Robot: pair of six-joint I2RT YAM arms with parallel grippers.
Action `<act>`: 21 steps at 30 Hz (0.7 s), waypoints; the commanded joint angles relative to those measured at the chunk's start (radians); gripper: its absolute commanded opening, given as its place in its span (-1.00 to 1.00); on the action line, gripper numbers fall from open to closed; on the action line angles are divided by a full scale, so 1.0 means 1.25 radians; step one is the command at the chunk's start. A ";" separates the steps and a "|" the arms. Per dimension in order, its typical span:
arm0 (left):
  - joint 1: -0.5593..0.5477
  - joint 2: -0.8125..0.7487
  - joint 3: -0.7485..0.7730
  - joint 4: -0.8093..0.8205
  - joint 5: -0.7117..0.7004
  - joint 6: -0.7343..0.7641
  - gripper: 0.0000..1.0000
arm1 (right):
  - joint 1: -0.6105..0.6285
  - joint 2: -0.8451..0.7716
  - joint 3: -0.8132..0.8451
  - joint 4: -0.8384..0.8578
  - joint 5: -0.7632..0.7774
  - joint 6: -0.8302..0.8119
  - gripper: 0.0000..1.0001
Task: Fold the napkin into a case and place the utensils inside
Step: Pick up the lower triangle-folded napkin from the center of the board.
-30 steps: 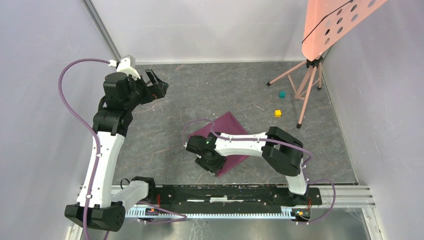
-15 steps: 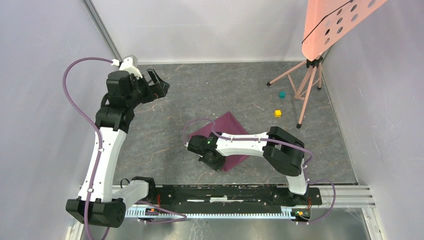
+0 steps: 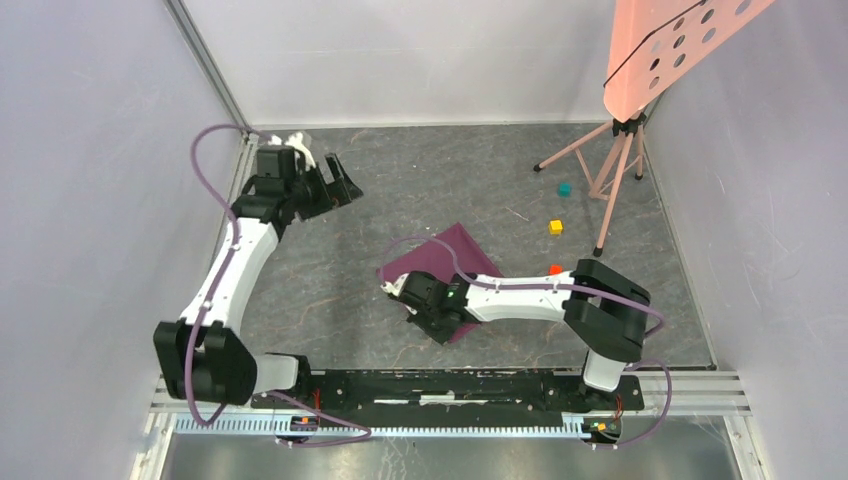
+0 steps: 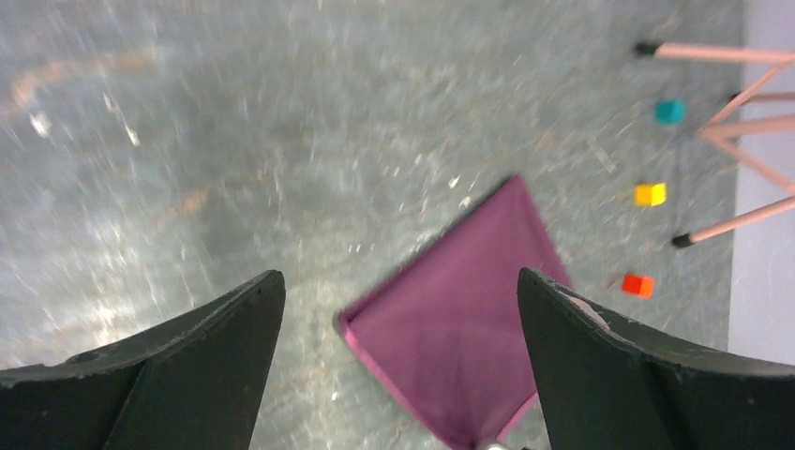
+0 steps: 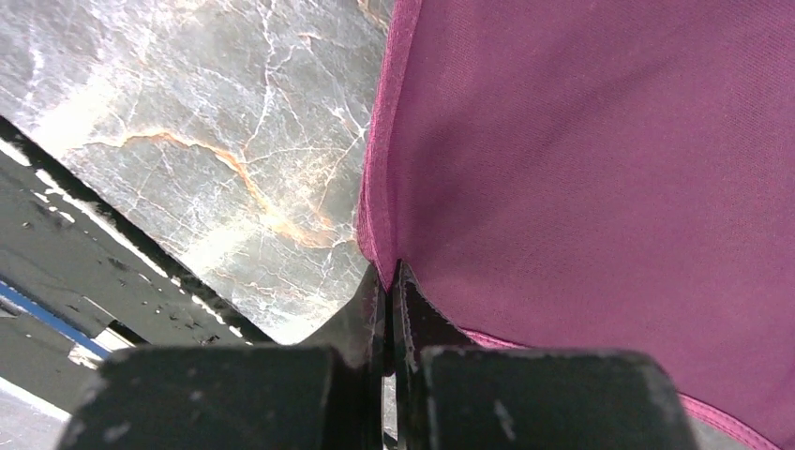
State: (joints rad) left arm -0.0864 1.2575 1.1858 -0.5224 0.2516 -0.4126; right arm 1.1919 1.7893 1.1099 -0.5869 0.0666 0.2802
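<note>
The plum-purple napkin [image 3: 442, 258] lies flat on the grey marbled table as a diamond shape. My right gripper [image 3: 431, 321] sits low at its near corner. In the right wrist view the jaws are pressed together on the napkin's [image 5: 581, 159] hemmed corner, right gripper [image 5: 389, 274]. My left gripper [image 3: 341, 184] hangs open at the far left, well clear of the cloth. In the left wrist view its wide-apart fingers [image 4: 192, 361] frame the napkin [image 4: 469, 309] from above, left gripper [image 4: 398, 276]. The utensils are out of view.
Small cubes lie to the right of the cloth: teal [image 3: 565, 188], yellow [image 3: 555, 227] and orange [image 3: 555, 269]. A pink tripod [image 3: 612, 170] with a peach perforated board [image 3: 665, 45] stands at the back right. Walls close in on both sides.
My right gripper has shut on the napkin's near corner and its arm has stretched out rightward, uncovering the orange cube. My left arm has come down, still at the far left.
</note>
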 commanded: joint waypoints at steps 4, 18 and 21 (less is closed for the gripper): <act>0.003 -0.033 -0.243 0.057 0.057 -0.161 1.00 | -0.037 -0.074 -0.121 0.246 -0.113 -0.033 -1.00; -0.010 -0.247 -0.715 0.394 0.187 -0.538 1.00 | -0.058 -0.158 -0.232 0.431 -0.218 0.006 -1.00; -0.029 -0.306 -0.790 0.415 0.146 -0.607 1.00 | -0.064 -0.181 -0.258 0.460 -0.224 0.027 -1.00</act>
State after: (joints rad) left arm -0.0963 0.9653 0.2955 -0.1497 0.4294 -0.9630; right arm 1.1221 1.6222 0.8188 -0.1192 -0.1780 0.2737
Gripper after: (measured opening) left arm 0.997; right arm 0.015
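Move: The folded napkin's middle lies about 10 cm back from the open left hand, 19 cm to its right and 23 cm below; the napkin's left corner is about 8 cm back, 6 cm right and equally low. The right hand already pinches the near corner, so the napkin's middle is some 12 cm ahead of it, neither left nor right. From the right hand the red cube lies about 15 cm ahead and 24 cm right, the yellow cube 25 cm ahead and 25 cm right. The left hand drops about 19 cm while drawing back some 14 cm and edging right, fingers staying wide open and tipping some 25 degrees further down as its right side rolls up, to come low over the bare board just left of the napkin without touching it. The right hand keeps the near corner pinched between its shut fingers, draws it a few centimetres left, and rolls about 25 degrees so its fingertips swing left, rising only about a centimetre. ##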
